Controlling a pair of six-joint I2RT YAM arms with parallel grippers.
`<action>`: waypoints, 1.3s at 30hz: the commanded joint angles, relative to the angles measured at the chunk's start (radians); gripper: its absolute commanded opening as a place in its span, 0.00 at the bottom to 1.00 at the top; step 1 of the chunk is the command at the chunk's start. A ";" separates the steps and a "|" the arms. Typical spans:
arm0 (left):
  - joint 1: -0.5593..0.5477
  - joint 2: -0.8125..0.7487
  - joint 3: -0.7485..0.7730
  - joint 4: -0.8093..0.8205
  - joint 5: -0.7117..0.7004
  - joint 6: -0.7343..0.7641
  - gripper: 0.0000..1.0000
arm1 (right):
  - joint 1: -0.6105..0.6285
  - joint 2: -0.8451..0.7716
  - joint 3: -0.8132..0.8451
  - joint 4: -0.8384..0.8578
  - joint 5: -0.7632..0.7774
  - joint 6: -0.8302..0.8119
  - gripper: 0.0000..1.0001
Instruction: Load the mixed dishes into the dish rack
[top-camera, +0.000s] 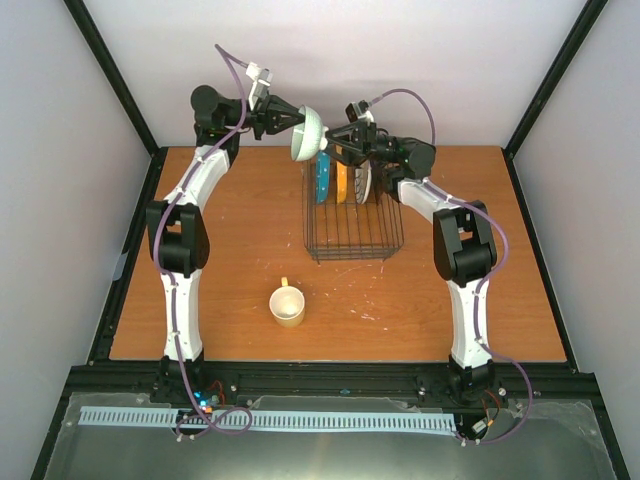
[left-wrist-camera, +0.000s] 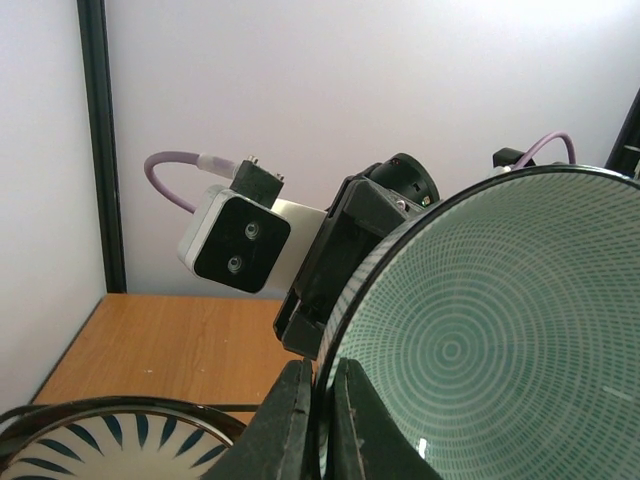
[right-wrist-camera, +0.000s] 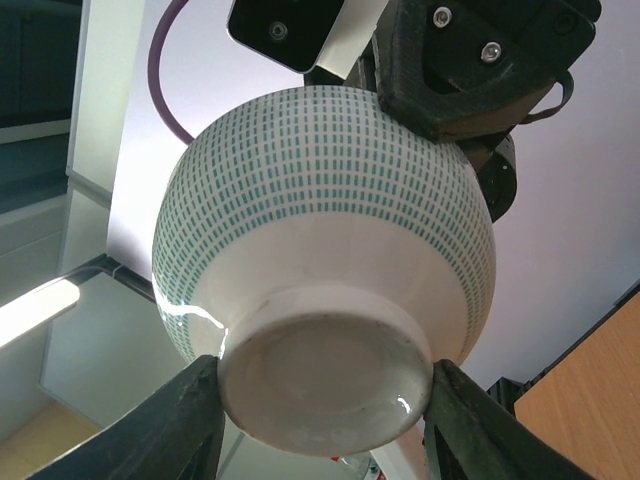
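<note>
The mint-green bowl (top-camera: 308, 135) hangs in the air above the far left corner of the dark wire dish rack (top-camera: 355, 240). My left gripper (top-camera: 298, 122) is shut on its rim; in the left wrist view the fingers (left-wrist-camera: 290, 420) pinch the rim with the bowl's inside (left-wrist-camera: 480, 340) to the right. My right gripper (top-camera: 331, 140) meets the bowl from the other side. In the right wrist view its fingers (right-wrist-camera: 180, 420) press both sides of the bowl's (right-wrist-camera: 320, 200) foot ring. The cream-yellow mug (top-camera: 288, 305) stands on the table in front of the rack.
A teal plate (top-camera: 322, 178), a yellow-orange plate (top-camera: 342, 182) and a striped white plate (top-camera: 362, 182) stand on edge in the rack's far end. The striped plate's rim also shows in the left wrist view (left-wrist-camera: 90, 455). Walls enclose the table on three sides.
</note>
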 joint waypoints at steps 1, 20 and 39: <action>-0.045 -0.019 0.016 -0.084 -0.038 0.074 0.10 | 0.015 -0.012 0.038 0.145 0.033 0.237 0.03; -0.006 -0.052 0.004 -0.266 -0.107 0.256 1.00 | -0.133 -0.137 -0.196 0.052 0.005 0.089 0.03; 0.301 0.021 -0.125 0.469 -0.523 -0.844 1.00 | -0.218 -0.313 0.446 -2.659 0.505 -1.862 0.03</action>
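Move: Both hands already hold the bowl, its mouth facing left: the left pinches the rim, bowl centre about 5 cm back, 2 cm right and 1 cm below; the right grips the foot, centre some 4 cm left, 1 cm ahead and 1 cm above. From the right hand, the dish rack's middle is level fore and aft, roughly 6 cm right and 32 cm below; the yellow plate stands about 3 cm ahead, 3 cm right and 28 cm below. Left releases the bowl's rim, withdrawing some 15 cm left; right carries the bowl about 12 cm right. ##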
